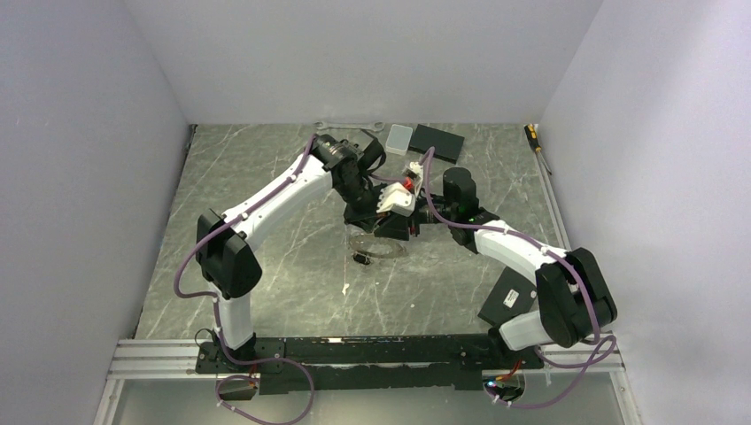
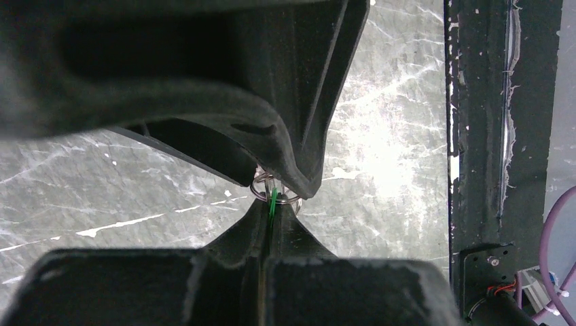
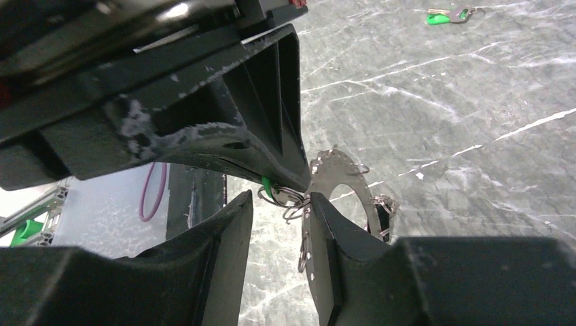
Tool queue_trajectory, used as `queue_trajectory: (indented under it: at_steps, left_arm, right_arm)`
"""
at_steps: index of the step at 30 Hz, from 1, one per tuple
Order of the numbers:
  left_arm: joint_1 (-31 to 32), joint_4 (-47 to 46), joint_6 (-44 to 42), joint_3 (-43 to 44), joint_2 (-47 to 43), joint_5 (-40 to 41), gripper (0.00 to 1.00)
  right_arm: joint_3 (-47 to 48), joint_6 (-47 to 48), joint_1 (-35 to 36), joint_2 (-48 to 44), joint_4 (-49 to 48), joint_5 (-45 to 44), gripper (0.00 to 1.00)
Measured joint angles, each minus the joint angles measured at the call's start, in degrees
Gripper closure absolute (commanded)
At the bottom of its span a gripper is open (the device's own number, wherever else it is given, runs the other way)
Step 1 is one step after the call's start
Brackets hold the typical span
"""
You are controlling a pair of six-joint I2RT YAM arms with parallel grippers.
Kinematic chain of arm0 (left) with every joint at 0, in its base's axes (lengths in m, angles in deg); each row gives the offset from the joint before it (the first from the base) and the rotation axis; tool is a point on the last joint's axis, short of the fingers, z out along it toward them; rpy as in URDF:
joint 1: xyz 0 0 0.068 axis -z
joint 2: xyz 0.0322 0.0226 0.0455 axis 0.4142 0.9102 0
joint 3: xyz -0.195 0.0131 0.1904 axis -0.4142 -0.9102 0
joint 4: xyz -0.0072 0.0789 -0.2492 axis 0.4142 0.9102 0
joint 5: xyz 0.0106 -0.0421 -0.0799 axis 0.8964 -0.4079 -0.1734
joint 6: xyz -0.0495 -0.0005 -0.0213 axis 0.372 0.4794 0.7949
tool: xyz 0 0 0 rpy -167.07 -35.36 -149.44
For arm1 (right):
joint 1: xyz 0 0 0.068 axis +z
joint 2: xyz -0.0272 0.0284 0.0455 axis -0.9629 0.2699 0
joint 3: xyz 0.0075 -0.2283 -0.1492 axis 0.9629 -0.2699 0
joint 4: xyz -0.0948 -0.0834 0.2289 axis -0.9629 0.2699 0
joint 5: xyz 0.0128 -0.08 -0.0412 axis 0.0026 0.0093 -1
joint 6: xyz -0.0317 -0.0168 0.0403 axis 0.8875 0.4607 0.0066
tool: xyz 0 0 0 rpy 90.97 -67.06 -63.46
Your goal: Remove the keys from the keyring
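My left gripper (image 2: 272, 204) is shut on a green-headed key (image 2: 273, 198), which shows edge-on between its fingertips with a small wire ring (image 2: 261, 192) still round it. In the right wrist view this key (image 3: 268, 185) and its ring (image 3: 291, 197) hang just above the gap of my right gripper (image 3: 282, 202). Its jaws are apart and grip nothing. The grey keyring (image 3: 337, 178) loops beside the right finger, with a black-headed key (image 3: 382, 216) on it. From above, the keyring (image 1: 376, 248) droops under both grippers. Another green key (image 3: 441, 17) lies loose on the table.
A silver wrench (image 1: 350, 127), a white box (image 1: 400, 137) and a black box (image 1: 437, 142) sit along the back of the table. A screwdriver (image 1: 536, 142) lies at the back right edge. Both arms meet over the table's middle.
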Motion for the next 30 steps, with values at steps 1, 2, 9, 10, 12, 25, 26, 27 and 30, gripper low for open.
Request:
queue_trajectory:
  at_steps: [1,2,9,10,12,25,26,27,30]
  left_arm:
    - [0.0,0.0,0.1,0.1,0.0,0.0,1.00]
    - [-0.1,0.0,0.2,0.1,0.0,0.0,1.00]
    - [-0.4,0.1,0.9,0.1,0.0,-0.3,1.00]
    - [-0.6,0.3,1.0,0.1,0.0,-0.3,1.00]
    - [-1.0,0.5,1.1,0.1,0.0,-0.6,1.00]
    - [-7.1,0.3,4.5,-0.7,0.5,-10.4,1.00]
    - [-7.5,0.3,4.8,-0.8,0.5,-10.8,1.00]
    - [-7.9,-0.1,5.1,-1.1,0.5,-11.3,1.00]
    - [-8.7,-0.5,5.7,-2.0,0.5,-12.7,1.00]
  right_arm:
    - [0.0,0.0,0.0,0.2,0.0,0.0,0.63]
    - [0.0,0.0,0.0,0.4,0.0,0.0,0.65]
    - [-0.5,0.7,-0.1,0.8,-0.5,0.1,0.86]
    - [-0.6,0.7,-0.2,0.9,-0.5,0.2,0.89]
    - [-0.7,0.9,-0.4,0.9,-0.6,0.5,0.98]
    - [-0.7,2.6,-1.2,0.9,-4.4,0.8,1.00]
    - [-0.7,2.6,-1.2,0.9,-4.3,0.8,1.00]
    - [-0.7,2.6,-1.3,0.9,-4.4,0.7,1.00]
    - [-0.7,2.8,-1.3,0.9,-4.4,0.7,1.00]
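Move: Between the right hand's half-open fingers, about 1 cm to their left and 1 cm below the hand point, is the ring carrying the green-headed key. The same ring lies some 2 cm below the left hand point and 1 cm to its right; the left fingers already hold the key. From the right hand, the metal plate with the other rings hangs straight below by about 6 cm; a loose key lies on the table some 12 cm ahead, 21 cm left and 16 cm lower. Dipping less than 1 cm, the right hand, fingers pointing left, shuts them from roughly 40% open and pinches the lower end of the linkage at the key's ring. It then rises back and goes about 1 cm forward, while the left hand, keeping its grip on the green key, draws some 2 cm left and forward away from the right fingers, turning about 15 degrees. ##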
